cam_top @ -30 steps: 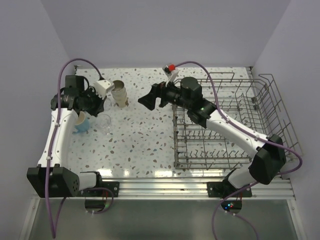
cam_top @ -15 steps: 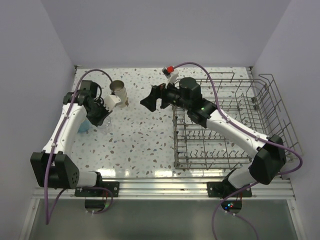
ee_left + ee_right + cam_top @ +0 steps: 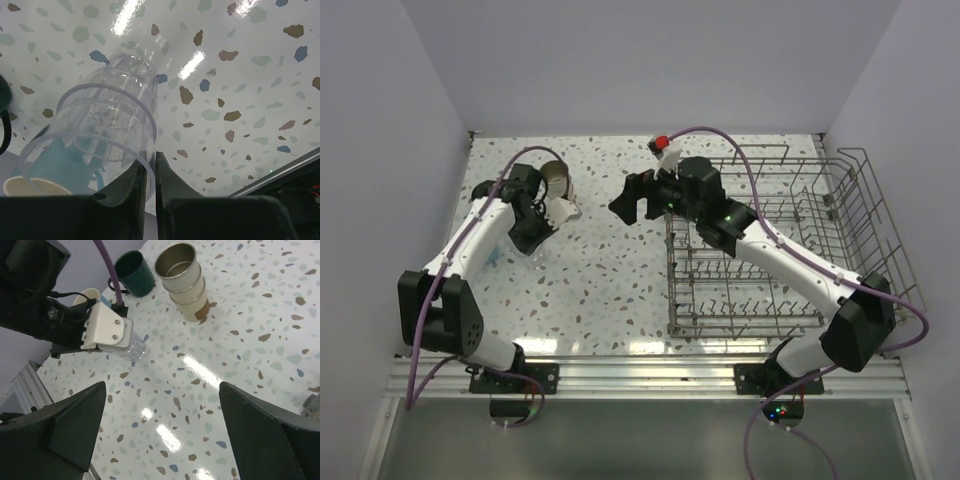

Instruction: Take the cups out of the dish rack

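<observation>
A clear glass tumbler [image 3: 110, 110] stands with its base on the speckled table, and my left gripper [image 3: 152, 157] is shut on its rim, one finger inside and one outside. From above, the left gripper [image 3: 535, 230] is at the table's left side. A light blue mug [image 3: 60, 165] with a cream inside shows through the glass. Behind them stand a dark teal mug [image 3: 134, 274] and stacked metallic tumblers [image 3: 182, 277]. My right gripper [image 3: 162, 390] hangs open over bare table, left of the dish rack [image 3: 880, 215], with nothing between its fingers.
The grey wire rack fills the table's right half, and I see no cups in it from above. Walls close the table on the left, back and right. The left arm crosses over the mugs, hiding the teal one from above.
The left arm has come down, bringing its wrist over the clear tumbler. The right gripper has shifted slightly right and stays open.
</observation>
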`<act>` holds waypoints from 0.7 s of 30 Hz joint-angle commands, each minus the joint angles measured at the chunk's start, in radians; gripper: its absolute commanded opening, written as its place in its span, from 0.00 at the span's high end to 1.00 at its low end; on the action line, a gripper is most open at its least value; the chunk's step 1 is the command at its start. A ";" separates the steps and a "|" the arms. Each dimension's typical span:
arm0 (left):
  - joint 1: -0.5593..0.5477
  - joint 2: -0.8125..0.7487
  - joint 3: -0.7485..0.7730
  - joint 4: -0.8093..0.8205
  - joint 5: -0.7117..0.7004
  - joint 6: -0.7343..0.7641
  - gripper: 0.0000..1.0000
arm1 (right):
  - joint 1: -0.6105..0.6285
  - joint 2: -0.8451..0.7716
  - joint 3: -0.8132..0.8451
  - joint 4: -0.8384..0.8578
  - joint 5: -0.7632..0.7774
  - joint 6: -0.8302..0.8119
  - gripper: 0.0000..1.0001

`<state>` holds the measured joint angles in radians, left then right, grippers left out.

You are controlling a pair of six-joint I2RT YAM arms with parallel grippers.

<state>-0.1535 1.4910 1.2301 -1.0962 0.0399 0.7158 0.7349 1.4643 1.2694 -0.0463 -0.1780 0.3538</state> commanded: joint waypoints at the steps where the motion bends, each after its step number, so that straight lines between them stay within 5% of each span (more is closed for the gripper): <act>1: -0.006 0.035 -0.004 0.039 0.023 -0.018 0.86 | 0.003 -0.047 0.039 -0.087 0.159 -0.016 0.02; 4: -0.006 0.028 0.009 0.032 0.051 -0.015 0.58 | -0.008 -0.065 0.053 -0.182 0.273 -0.018 0.02; 7: -0.006 0.011 0.037 0.035 0.052 -0.029 0.41 | -0.031 -0.094 0.036 -0.239 0.325 -0.013 0.02; 8: -0.006 0.008 0.048 0.035 0.057 -0.033 0.14 | -0.035 -0.117 0.030 -0.260 0.354 -0.013 0.02; 9: -0.006 0.003 0.060 0.032 0.061 -0.044 0.00 | -0.043 -0.130 0.019 -0.273 0.376 -0.007 0.02; 21: -0.006 -0.153 0.197 0.241 0.012 -0.222 0.00 | -0.420 -0.337 -0.142 -0.641 0.581 0.060 0.02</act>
<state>-0.1581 1.3823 1.3964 -0.9886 0.0925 0.5850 0.3645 1.1843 1.1835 -0.5545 0.3099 0.3870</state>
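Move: The left gripper still pinches the rim of the upper clear cup, nested in another; that cup's middle lies about 3 cm ahead, 3 cm left and 4 cm below. The blue mug stands some 14 cm left and 4 cm ahead, the tan stack about 17 cm ahead and 5 cm right. From the right gripper, the last clear cup in the rack is about 36 cm right, 5 cm back and 22 cm below; the rack's left side is roughly 8 cm right and 3 cm back. Open the left fingers wide to let go of the upper clear cup, then draw the gripper up about 9 cm and some 5 cm forward, tipping its fingers outward. Meanwhile swing the empty, open right gripper about 26 cm right over the rack towards its remaining clear cup, sinking slightly and turning clockwise nearly 50 degrees. ##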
